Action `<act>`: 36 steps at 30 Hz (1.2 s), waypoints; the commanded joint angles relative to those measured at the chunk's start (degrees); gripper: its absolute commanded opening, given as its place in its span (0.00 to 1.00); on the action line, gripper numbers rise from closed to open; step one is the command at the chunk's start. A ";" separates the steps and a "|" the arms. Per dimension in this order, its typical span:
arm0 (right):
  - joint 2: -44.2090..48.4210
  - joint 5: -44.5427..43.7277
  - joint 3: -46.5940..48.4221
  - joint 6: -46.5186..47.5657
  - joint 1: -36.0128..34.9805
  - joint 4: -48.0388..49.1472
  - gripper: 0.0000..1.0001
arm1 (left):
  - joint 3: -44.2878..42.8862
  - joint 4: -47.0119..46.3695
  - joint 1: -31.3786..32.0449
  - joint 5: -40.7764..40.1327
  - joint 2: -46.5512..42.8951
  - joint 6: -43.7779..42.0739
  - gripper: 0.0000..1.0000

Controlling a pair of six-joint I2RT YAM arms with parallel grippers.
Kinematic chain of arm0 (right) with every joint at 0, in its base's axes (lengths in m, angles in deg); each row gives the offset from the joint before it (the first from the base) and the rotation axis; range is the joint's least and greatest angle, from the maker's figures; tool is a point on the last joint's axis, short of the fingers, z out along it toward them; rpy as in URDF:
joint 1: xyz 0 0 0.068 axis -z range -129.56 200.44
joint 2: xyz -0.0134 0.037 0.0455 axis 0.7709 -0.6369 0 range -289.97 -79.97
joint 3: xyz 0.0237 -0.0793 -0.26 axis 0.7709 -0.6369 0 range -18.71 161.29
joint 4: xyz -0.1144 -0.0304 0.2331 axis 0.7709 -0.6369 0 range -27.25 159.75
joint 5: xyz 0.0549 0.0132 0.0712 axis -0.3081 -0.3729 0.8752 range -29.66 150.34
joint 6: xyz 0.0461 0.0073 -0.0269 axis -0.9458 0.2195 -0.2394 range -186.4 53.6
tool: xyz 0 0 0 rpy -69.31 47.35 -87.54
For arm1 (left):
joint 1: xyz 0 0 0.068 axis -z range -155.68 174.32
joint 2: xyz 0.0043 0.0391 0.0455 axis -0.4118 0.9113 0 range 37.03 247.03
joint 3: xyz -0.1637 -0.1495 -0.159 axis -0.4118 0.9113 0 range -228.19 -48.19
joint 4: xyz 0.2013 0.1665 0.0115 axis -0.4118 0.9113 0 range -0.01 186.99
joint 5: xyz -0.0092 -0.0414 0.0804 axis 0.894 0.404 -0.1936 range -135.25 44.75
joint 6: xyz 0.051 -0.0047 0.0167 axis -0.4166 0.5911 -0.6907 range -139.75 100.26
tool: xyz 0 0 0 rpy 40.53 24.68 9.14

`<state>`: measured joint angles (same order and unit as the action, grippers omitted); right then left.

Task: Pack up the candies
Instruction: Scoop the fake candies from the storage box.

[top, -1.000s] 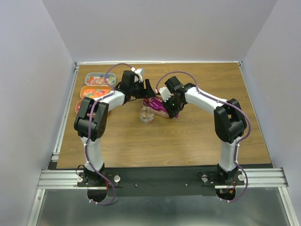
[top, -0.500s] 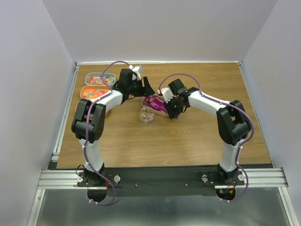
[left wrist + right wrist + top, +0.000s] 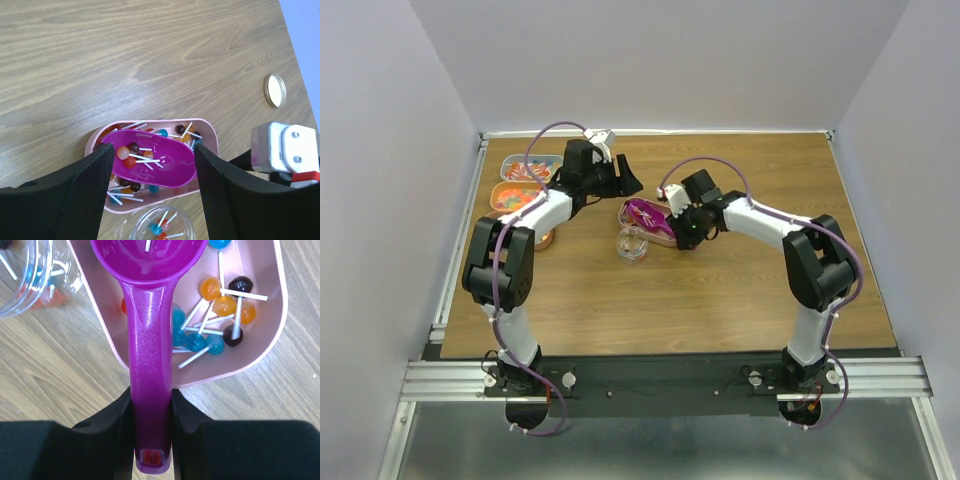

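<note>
My right gripper [image 3: 150,410] is shut on the handle of the magenta scoop [image 3: 149,340], seen from above as the right gripper [image 3: 682,228] and the scoop [image 3: 642,213]. The scoop's bowl [image 3: 160,160] hangs over a pink tray [image 3: 210,137] of candies [image 3: 220,305], which are small lollipops on white sticks. Three or so candies [image 3: 129,154] lie in the bowl. A clear jar [image 3: 150,225] beside the tray holds a few more. My left gripper [image 3: 152,165] hovers open above the scoop, holding nothing.
A round cream lid [image 3: 275,90] lies on the wooden table beyond the tray. Two trays of coloured sweets [image 3: 527,167] [image 3: 517,195] sit at the far left, with a third [image 3: 546,240] partly hidden by my left arm. The clear jar [image 3: 633,245] stands mid-table.
My left gripper has drawn back toward the far left, away from the scoop. My right gripper has held the scoop almost still, over the pink tray.
</note>
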<state>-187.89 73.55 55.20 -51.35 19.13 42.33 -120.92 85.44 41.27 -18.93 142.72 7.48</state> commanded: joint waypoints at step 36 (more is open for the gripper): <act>19.41 -3.19 -10.36 -0.11 0.29 4.74 0.01 | 3.64 4.20 -1.92 -19.72 -19.28 -10.17 0.77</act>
<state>-172.96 71.47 46.00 -51.33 19.32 46.53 -118.80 89.37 39.69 -32.08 129.43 0.27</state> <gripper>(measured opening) 0.342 0.766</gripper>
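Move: The right hand still grips the handle of the scoop, whose bowl lies in the pink box. The jar stands about 11 cm to its left, 2 cm nearer the base and 3 cm lower; the pink box's middle is roughly 6 cm left, 4 cm ahead and 4 cm lower. From the empty left hand, the jar lies some 14 cm back, level sideways and 13 cm below. The right hand lifts the gripped scoop about 5 cm from the pink box while the open left hand withdraws up-left. ##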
